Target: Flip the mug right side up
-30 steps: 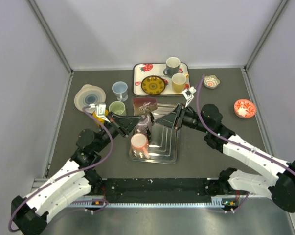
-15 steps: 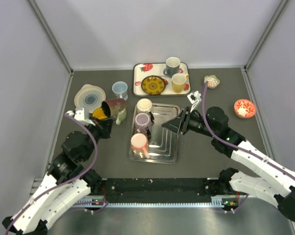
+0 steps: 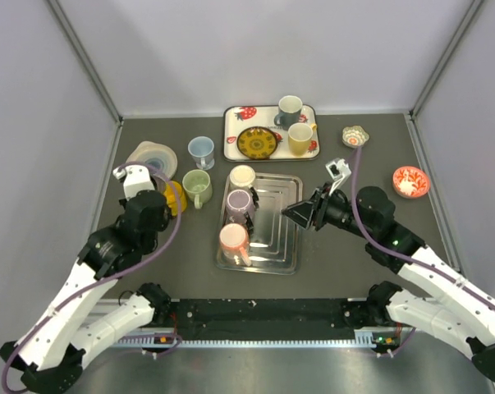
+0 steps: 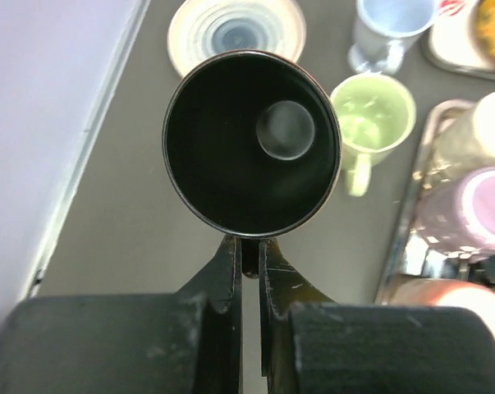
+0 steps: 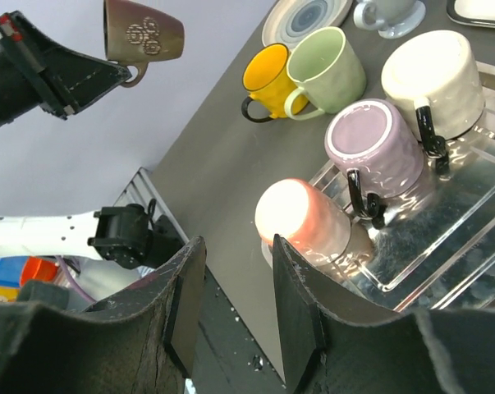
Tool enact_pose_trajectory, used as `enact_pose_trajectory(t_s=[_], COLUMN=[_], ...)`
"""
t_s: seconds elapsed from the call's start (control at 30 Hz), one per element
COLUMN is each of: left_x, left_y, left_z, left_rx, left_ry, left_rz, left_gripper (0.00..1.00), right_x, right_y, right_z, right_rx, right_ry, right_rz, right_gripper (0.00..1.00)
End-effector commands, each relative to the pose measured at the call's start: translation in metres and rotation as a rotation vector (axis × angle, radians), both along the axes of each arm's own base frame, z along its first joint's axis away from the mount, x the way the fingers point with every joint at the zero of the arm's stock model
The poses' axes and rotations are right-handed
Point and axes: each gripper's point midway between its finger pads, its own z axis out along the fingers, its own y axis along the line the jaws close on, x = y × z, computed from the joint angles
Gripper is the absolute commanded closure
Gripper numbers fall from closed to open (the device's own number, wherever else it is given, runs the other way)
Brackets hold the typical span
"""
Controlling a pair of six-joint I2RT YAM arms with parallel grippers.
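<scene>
My left gripper [image 4: 249, 246] is shut on the handle of a brown mug [image 4: 222, 139], whose dark inside faces the left wrist camera. The right wrist view shows this mug [image 5: 143, 31] hanging in the air above the table, left of the green mug [image 5: 325, 70]. From above, the left wrist [image 3: 136, 179] hides it. My right gripper [image 5: 237, 246] is open and holds nothing; it hovers over the right part of the metal tray [image 3: 281, 240]. Cream [image 3: 242, 176], purple [image 3: 239, 201] and pink [image 3: 233, 238] mugs rest bottom-up on the tray.
A yellow mug [image 3: 176, 197] and the green mug [image 3: 197, 184] stand left of the tray. Behind them are stacked plates [image 3: 151, 158] and a blue cup [image 3: 201, 149]. A white tray [image 3: 233, 135] with mugs sits at the back. Two small bowls [image 3: 355, 136] [image 3: 410, 180] lie right.
My left arm has swung from the tray to the left with the brown mug and turned its opening toward the wrist camera. My right gripper has drawn back to the right.
</scene>
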Motion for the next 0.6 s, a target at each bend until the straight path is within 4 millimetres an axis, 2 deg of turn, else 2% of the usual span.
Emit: enact_pose_trajectory(t_s=[0.0,0.03,0.07,0.1,0.13,0.17,0.23,0.27,0.3,0.37,0.4,0.57], left_x=[0.003,0.011,0.015,0.021,0.029,0.033,0.041,0.049,0.056,0.067,0.073,0.087], left_y=[0.029,0.024,0.039,0.043,0.055,0.061,0.075,0.077,0.079,0.09,0.092,0.115], left_z=[0.002,0.0,-0.012,-0.021,-0.026,-0.038,-0.048,-0.048,-0.059,-0.067,-0.079,-0.111], left_rx=[0.109,0.091,0.11,0.093,0.036,0.02,-0.01,-0.004,-0.002,-0.06,-0.08,-0.121], left_ry=[0.028,0.024,0.063,0.086,0.08,0.098,0.11,0.101,0.137,0.149,0.185,0.241], left_rz=[0.11,0.094,0.143,0.153,0.188,0.195,0.245,0.244,0.261,0.297,0.307,0.387], left_gripper=[1.0,1.0,1.0,1.0,1.0,1.0,1.0,1.0,1.0,1.0,1.0,1.0], right_x=[-0.002,-0.004,-0.005,-0.006,-0.007,-0.008,-0.009,-0.008,-0.008,-0.007,-0.008,-0.011], right_y=[-0.004,-0.005,-0.005,-0.005,-0.006,-0.007,-0.009,-0.01,-0.011,-0.012,-0.013,-0.014], right_z=[-0.002,0.0,-0.001,-0.007,-0.007,-0.01,-0.015,-0.018,-0.021,-0.023,-0.026,-0.033], right_rx=[-0.003,0.008,0.015,0.011,0.015,0.009,-0.002,-0.01,-0.019,-0.023,-0.033,-0.044], right_ry=[-0.045,-0.054,-0.048,-0.039,-0.042,-0.037,-0.037,-0.037,-0.038,-0.035,-0.031,-0.016], right_rz=[-0.007,-0.006,-0.007,-0.004,-0.001,-0.001,-0.004,-0.007,-0.016,-0.022,-0.021,-0.017], right_gripper=[0.62,0.62,0.62,0.62,0.62,0.62,0.62,0.62,0.62,0.62,0.62,0.62])
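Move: The left hand holds the small brown mug by its handle, some 27 cm above the table. The bare spot it heads for, left of the yellow mug, lies about 11 cm ahead and 12 cm left. From that hand the yellow mug is about 13 cm straight ahead, the green mug 16 cm ahead and 7 cm right, the plate 27 cm ahead and 9 cm left. From the right hand the spot lies about 14 cm ahead and 44 cm left, well below. The left hand keeps its closed grip on the brown mug's handle and carries it left and down, about 10 cm each way, towards the bare table between the left wall and the yellow mug; the sideways swing comes mostly first, then it sinks on while reaching some 5 cm forward, the wrist turning about 20 degrees counter-clockwise and tipping the fingers about 20 degrees further down. The empty right hand, fingers still part open, only sinks some 3.5 cm over the tray, touching nothing. ##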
